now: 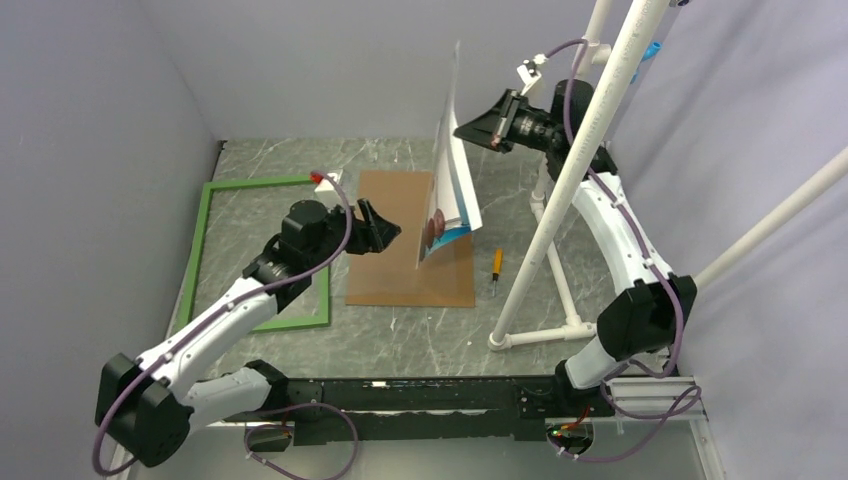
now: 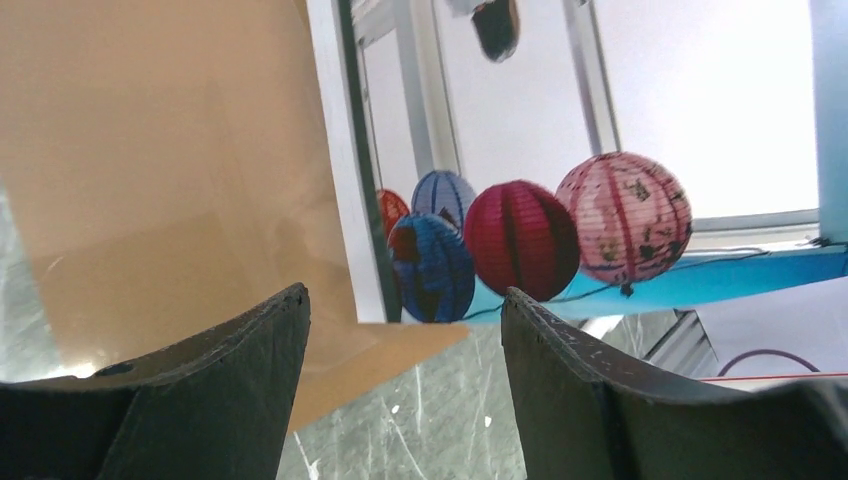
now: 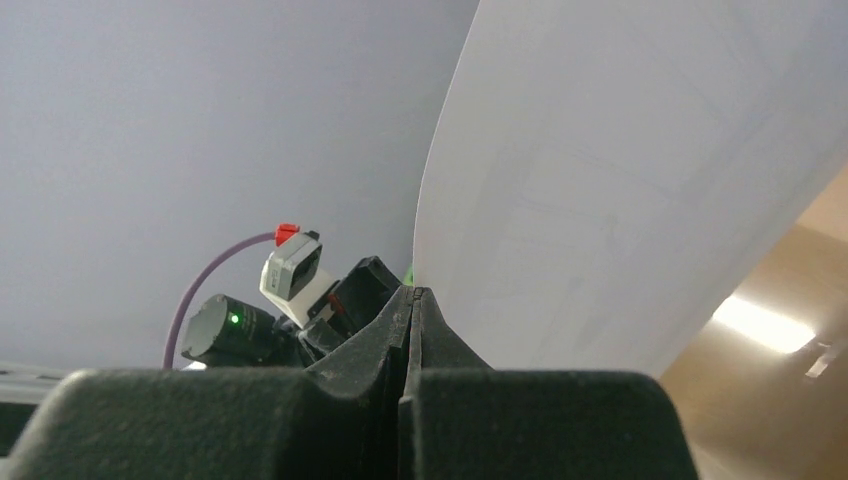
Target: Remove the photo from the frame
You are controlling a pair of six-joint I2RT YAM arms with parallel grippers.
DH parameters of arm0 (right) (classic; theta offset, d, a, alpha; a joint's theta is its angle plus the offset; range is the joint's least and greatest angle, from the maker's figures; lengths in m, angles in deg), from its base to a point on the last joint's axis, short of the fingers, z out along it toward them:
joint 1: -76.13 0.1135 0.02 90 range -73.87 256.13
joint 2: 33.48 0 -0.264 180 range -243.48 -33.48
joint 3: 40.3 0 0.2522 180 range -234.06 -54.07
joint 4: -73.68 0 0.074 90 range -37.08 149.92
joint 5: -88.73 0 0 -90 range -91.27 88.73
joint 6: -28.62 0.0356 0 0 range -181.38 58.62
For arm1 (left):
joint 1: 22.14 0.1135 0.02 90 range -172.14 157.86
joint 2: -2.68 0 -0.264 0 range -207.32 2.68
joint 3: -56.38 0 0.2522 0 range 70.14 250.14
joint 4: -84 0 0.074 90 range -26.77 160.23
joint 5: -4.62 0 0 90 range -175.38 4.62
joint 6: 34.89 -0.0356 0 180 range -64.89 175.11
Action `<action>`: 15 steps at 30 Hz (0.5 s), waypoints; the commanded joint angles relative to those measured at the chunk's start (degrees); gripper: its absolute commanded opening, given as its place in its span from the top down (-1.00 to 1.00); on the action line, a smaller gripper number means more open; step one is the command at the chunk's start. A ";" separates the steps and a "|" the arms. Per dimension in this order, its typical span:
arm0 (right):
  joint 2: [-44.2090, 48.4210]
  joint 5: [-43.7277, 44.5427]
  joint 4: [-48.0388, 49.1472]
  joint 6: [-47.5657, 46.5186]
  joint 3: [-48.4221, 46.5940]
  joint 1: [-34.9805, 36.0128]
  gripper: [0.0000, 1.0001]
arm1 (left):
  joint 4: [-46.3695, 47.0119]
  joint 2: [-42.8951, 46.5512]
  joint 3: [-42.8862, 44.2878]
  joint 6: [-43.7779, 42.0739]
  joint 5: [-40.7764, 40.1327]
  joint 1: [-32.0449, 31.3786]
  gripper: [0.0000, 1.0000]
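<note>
The photo (image 1: 453, 165) hangs nearly upright in the air above the brown backing board (image 1: 400, 275), its lower corner with the dark balloons close to the board. My right gripper (image 1: 463, 131) is shut on the photo's upper edge; the right wrist view shows the print's white back (image 3: 620, 180) rising from the closed right gripper (image 3: 413, 292). My left gripper (image 1: 392, 232) stands open just left of the lower corner, touching nothing. In the left wrist view the balloons on the photo (image 2: 520, 240) lie beyond the open left gripper (image 2: 405, 300). The green frame (image 1: 260, 182) lies flat at the left.
An orange-handled screwdriver (image 1: 496, 266) lies right of the board. A white pipe stand (image 1: 575, 160) rises at the right, close to my right arm. Grey walls close in the marbled table (image 1: 400, 340) on three sides.
</note>
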 commanded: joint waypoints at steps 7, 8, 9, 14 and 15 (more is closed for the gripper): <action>-3.20 -2.15 19.78 14.19 5.36 2.88 1.00 | -8.07 12.05 -1.45 -2.86 -12.37 0.34 -0.49; -3.13 -1.57 19.89 13.57 7.35 2.58 1.00 | -8.66 12.44 -1.33 -3.04 -12.66 0.27 -0.50; -3.04 -0.86 19.56 12.96 9.47 2.13 1.00 | -9.14 12.55 -1.37 -3.11 -12.82 0.34 -0.49; -3.97 0.61 23.40 11.95 22.70 -0.82 1.00 | -8.99 12.03 -2.41 -2.48 -11.42 0.35 -0.49; -4.58 0.62 25.30 12.19 25.28 -1.59 1.00 | -8.90 11.80 -2.58 -2.30 -11.10 0.35 -0.49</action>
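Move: The photo hangs steeply, almost edge-on from above, by the edge already pinched in the right fingers. Its middle is roughly 10 cm below the right hand and 3 cm to its left, level fore and aft. From the empty left hand, that middle is about 9 cm ahead, 12 cm right and 6 cm above. The brown board lies about 15 cm ahead of the left hand, 4 cm right and 23 cm below; the screwdriver is 8 cm ahead, 24 cm right and equally low. Keep the right fingers shut on the photo's edge. Carry it nearly 4 cm left at first, then swing the hand back a little to the right while lowering it about 10 cm, with the fingers tipping slightly down. Meanwhile shift the open left gripper some 5 cm left and a little up, turning it about 10 degrees counter-clockwise, without closing it. ##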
